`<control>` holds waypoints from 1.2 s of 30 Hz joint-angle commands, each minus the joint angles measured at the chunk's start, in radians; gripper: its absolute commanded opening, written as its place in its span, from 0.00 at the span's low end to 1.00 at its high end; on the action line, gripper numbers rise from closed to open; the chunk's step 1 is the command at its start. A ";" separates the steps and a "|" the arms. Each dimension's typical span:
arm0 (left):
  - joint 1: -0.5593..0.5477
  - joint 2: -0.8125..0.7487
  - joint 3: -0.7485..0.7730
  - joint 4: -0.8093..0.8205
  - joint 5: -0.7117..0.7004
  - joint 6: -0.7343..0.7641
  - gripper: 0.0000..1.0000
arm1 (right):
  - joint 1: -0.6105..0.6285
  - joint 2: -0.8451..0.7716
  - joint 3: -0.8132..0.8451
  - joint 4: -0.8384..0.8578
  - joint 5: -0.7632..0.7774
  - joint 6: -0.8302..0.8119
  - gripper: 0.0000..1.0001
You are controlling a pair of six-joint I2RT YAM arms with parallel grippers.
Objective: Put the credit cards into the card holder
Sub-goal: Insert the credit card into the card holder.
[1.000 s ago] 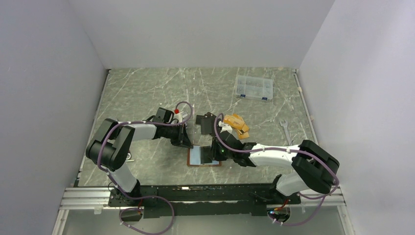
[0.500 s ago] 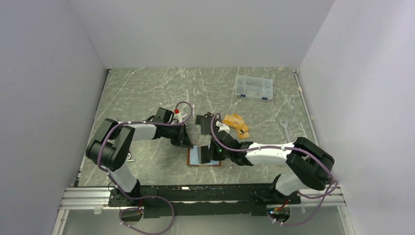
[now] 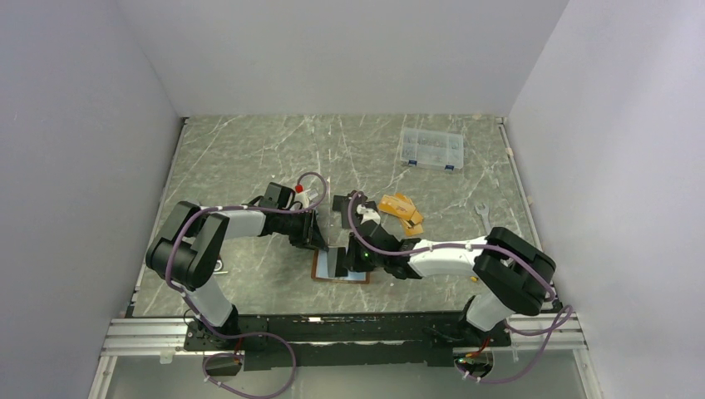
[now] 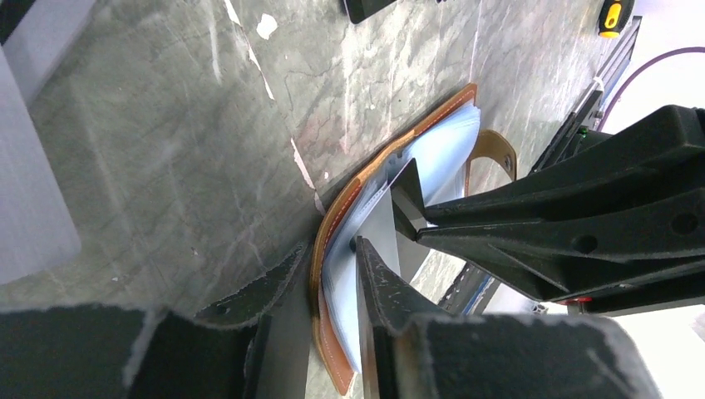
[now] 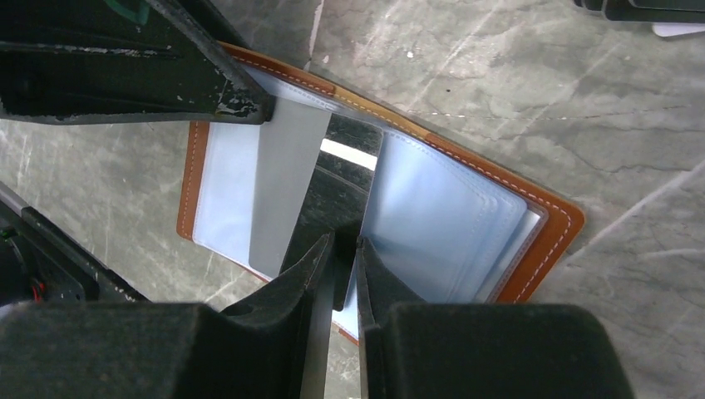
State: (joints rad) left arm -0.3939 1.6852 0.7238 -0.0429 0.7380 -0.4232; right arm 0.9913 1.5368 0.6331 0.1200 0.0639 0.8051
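Note:
The card holder (image 3: 326, 268) lies open near the table's front edge, a brown cover (image 5: 557, 216) with pale blue sleeves (image 5: 432, 216). A black card's end shows grey through one sleeve. My right gripper (image 5: 345, 239) is shut on this black card (image 5: 332, 199), which lies nearly flat, partly in the sleeve. My left gripper (image 4: 331, 243) is open, its jaws apart on either side of the holder's cover (image 4: 332, 224) and some sleeves. Loose orange credit cards (image 3: 401, 212) and black credit cards (image 3: 343, 203) lie behind the holder.
A clear compartment box (image 3: 431, 150) stands at the back right. A wrench (image 3: 485, 218) lies to the right of the orange cards. Both grippers meet over the holder, fingers almost touching. A black rail (image 3: 332, 328) runs along the table's near edge.
My right gripper has moved left with the black card, further into the sleeve. The card holder has shifted slightly left. My left jaws have widened.

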 commanded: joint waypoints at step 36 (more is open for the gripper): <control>-0.022 -0.005 0.018 0.007 0.022 0.011 0.26 | 0.001 0.094 0.130 0.256 -0.227 -0.179 0.45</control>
State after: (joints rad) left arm -0.4084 1.6855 0.7238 -0.0326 0.7403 -0.4236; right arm 0.9985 1.6634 0.7372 0.3073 -0.1833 0.6537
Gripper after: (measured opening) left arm 0.265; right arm 0.449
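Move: The right fingertips are on the right-hand edge of the half-inserted black credit card, whose middle lies about 3 cm to the left and 1 cm ahead. Its pocket, in the left half of the open card holder, is about 6 cm left and 1 cm ahead, about a centimetre lower; the loose black cards lie some 14 cm ahead, 1 cm right. From the left hand, the pocket is about 4 cm back and 1 cm right. Still on the right-hand edge of the black card, the right fingertips push leftward into the pocket, drifting back some 2.5 cm; then they open wider, slide forward and lift clear, ending about 6 cm left and 2.5 cm up, the wrist turned some 15 degrees counter-clockwise. The left hand stays put, part-open fingers astride the holder's far left edge. ##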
